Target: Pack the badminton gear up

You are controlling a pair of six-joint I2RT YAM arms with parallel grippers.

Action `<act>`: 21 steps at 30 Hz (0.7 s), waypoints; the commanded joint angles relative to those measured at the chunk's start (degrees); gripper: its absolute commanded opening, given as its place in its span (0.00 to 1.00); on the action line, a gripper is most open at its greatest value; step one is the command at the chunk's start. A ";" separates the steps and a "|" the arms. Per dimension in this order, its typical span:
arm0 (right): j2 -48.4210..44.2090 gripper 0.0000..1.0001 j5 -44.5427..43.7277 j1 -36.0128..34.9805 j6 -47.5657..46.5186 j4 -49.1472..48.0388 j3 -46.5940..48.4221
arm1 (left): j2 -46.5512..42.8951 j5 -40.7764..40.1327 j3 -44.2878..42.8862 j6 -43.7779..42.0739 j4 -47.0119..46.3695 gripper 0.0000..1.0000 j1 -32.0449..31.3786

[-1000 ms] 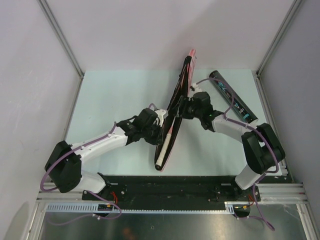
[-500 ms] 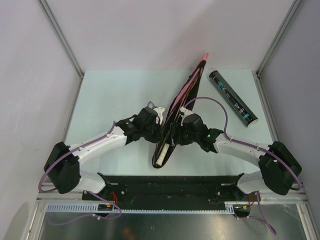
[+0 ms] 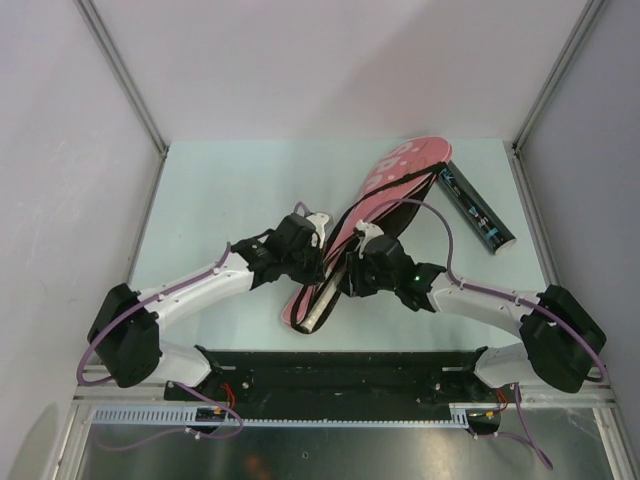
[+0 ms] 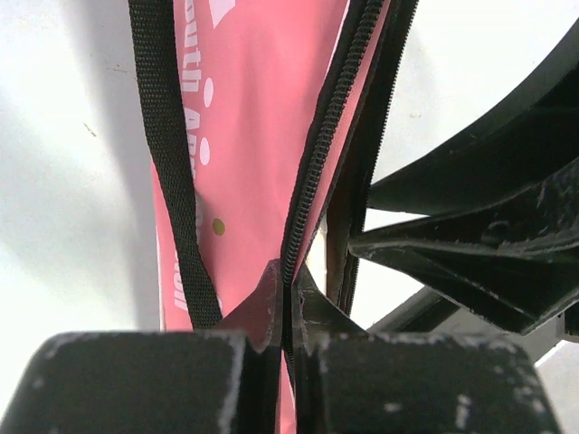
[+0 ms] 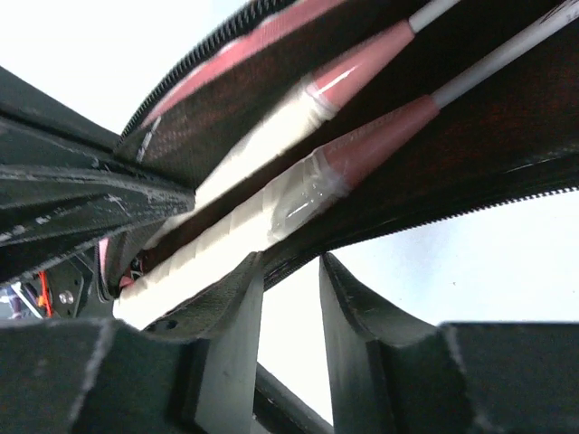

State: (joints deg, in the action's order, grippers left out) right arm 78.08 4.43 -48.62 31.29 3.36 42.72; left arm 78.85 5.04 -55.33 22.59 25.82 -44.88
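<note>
The long pink racket cover (image 3: 400, 165) lies slanted across the table with its pink face up and its zip open. White-wrapped racket handles (image 5: 271, 212) with pink cones lie inside its dark lining, and a handle end (image 3: 312, 318) pokes out at the near end. My left gripper (image 4: 289, 280) is shut on the cover's zip edge, beside the black strap (image 4: 176, 181). My right gripper (image 5: 291, 259) stands open just under the lower zip edge, with that edge and the table showing between its fingers. The black tube (image 3: 478, 213) lies at the right, apart from both grippers.
Both arms meet at the cover's near end, left gripper (image 3: 322, 262) and right gripper (image 3: 343, 280) close together. In the left wrist view the right gripper's black fingers (image 4: 452, 244) sit just right of the cover. Metal frame posts and walls bound the table.
The cover has swung from standing on its edge to lying flatter with its pink face up. The right gripper moved nearer along the cover and its jaws narrowed. The left grip held.
</note>
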 commanded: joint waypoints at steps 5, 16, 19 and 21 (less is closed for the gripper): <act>-2.67 0.51 -2.23 5.20 2.28 -3.71 0.17 | -4.58 3.48 -1.89 3.25 -3.32 0.00 -0.47; -9.79 0.65 -1.13 11.08 13.18 -13.88 -15.01 | -4.49 4.98 -2.15 3.95 -3.41 0.00 -0.47; -7.60 0.66 1.46 13.55 14.06 -19.87 -16.70 | -4.76 5.33 -2.06 4.22 -3.41 0.00 -0.47; -5.76 0.65 2.16 14.95 15.28 -19.36 -16.88 | -4.85 5.33 -1.97 4.31 -3.41 0.00 -0.47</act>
State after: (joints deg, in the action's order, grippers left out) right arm 70.02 3.33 -35.62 42.85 -8.34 26.15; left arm 77.01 8.16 -55.33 25.19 25.78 -45.10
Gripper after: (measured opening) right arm 0.655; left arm 0.017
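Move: The bag's right zipper edge runs just off the right fingertips, roughly 3 cm ahead, 3 cm to the right and 4 cm below. The racket handles lie in the bag about 3 cm back, 4 cm left and 3 cm below the right hand; the left zipper edge, pinched by the left gripper, is some 6 cm left and level with it. From the left gripper, the right edge is about 3 cm ahead, 8 cm right and 5 cm down. Ease the right gripper forward about 3 cm off the racket handles, then swing it some 8 cm to the right, sinking late, until its fingers straddle the bag's right zipper edge. Open the fingers wider on the way and turn the wrist about 20 degrees clockwise. Keep the left gripper pinched on the left zipper edge, raising it a centimetre or so. ##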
